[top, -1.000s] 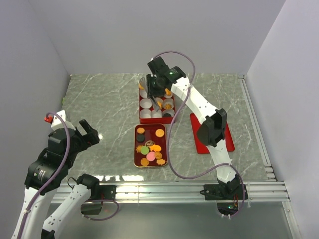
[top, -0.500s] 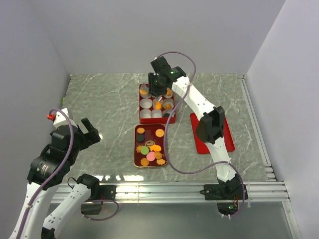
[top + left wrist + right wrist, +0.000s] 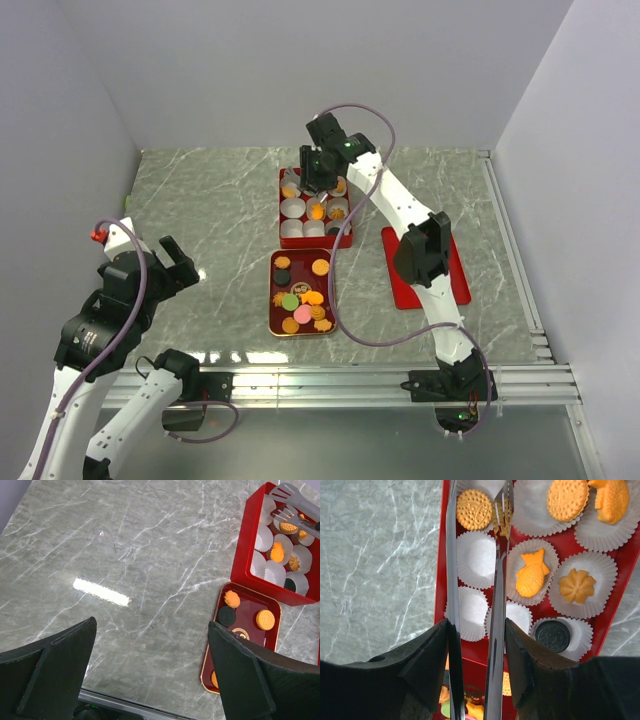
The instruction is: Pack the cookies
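Observation:
Loose cookies in orange, green, pink and dark brown lie in a small red tray. Behind it stands a red box of white paper cups. My right gripper hovers over the box, part open and holding metal tongs. The tong tips stand apart on either side of a round orange cookie lying in the back left cup. Other cups hold a fish-shaped cookie, a flower cookie and a dark cookie. My left gripper is open over bare table, left of the tray.
A flat red lid lies on the table right of the box, partly under the right arm. Grey walls close in the marble table on the left, back and right. A metal rail runs along the near edge.
The tongs spread apart at the box's back left cup, leaving the round orange cookie lying in that cup. The left arm shifted only slightly.

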Tool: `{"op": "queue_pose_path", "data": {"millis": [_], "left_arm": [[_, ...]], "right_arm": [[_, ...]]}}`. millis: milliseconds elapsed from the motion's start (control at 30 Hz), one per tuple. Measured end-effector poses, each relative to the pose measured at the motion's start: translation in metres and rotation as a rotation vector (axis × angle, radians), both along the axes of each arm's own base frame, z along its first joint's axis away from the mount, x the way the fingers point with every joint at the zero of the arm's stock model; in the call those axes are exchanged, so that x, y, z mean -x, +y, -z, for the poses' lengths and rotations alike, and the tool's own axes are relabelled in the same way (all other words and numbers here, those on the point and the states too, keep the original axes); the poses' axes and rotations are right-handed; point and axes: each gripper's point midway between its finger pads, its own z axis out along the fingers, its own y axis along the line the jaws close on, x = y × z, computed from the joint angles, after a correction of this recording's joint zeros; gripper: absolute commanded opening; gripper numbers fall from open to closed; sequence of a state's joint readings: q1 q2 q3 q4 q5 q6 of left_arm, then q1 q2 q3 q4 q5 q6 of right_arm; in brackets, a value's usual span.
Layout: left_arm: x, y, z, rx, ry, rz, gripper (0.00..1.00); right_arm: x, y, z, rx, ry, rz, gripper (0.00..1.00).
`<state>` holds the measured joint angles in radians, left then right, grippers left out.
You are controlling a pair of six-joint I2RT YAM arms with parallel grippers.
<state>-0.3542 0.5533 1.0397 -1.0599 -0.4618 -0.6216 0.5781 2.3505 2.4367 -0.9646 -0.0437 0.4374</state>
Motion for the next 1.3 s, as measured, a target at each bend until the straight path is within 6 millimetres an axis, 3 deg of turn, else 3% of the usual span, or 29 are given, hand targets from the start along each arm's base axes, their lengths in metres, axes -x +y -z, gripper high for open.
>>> {"op": "queue_pose_path", "data": {"millis": [133, 267, 433, 533, 700, 967, 1100, 1300], "left_arm": [[0.0, 0.0, 0.0, 0.0, -0.002, 0.0, 1.0], [0.0, 0.0, 0.0, 0.001, -0.003, 0.0, 0.99], [0.002, 0.001, -0.002, 0.005, -0.014, 0.0, 0.99], [0.003, 0.001, -0.003, 0.008, -0.022, 0.0, 1.0], [0.005, 0.002, -0.005, 0.011, -0.032, 0.001, 1.0], [0.005, 0.001, -0.005, 0.013, -0.031, 0.005, 0.99], [0.005, 0.0, -0.004, 0.014, -0.029, 0.013, 0.99], [0.005, -0.002, -0.004, 0.014, -0.026, 0.021, 0.99]], "right_arm": [[-0.001, -0.003, -0.007, -0.007, -0.01, 0.004, 0.54], [0.01, -0.013, -0.035, -0.014, -0.045, 0.004, 0.54], [0.051, -0.041, -0.086, -0.02, -0.084, -0.002, 0.54], [0.084, -0.06, -0.097, 0.002, -0.082, -0.018, 0.54], [0.152, -0.08, -0.072, 0.106, 0.006, -0.092, 0.56], [0.245, -0.073, -0.019, 0.326, 0.167, -0.298, 0.58], [0.272, -0.07, -0.006, 0.376, 0.202, -0.349, 0.58], [0.292, -0.064, 0.0, 0.419, 0.205, -0.39, 0.58]]}}
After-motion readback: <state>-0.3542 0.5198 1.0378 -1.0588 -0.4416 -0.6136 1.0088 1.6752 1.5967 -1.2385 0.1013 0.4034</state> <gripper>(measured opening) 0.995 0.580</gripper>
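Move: The fish-shaped cookie on the tray's right side lies about 24 cm back from the right hand, level with it sideways and some 16 cm below. The round cookie in the tray's far right corner is about 15 cm back and 2 cm right. The just-placed round cookie, in the box's far left cup, is about 7 cm ahead and 7 cm left. From the left hand the fish cookie lies roughly 6 cm ahead, 30 cm right and 25 cm down. The right gripper keeps its grip on the half-open tongs and draws their tips up and away from the round cookie in the far left cup. It rises nearly 10 cm, then sweeps back about 29 cm and a little right towards the tray, sinking to its old height while the wrist turns some 35 degrees, so the fingers point more nearly straight down. ##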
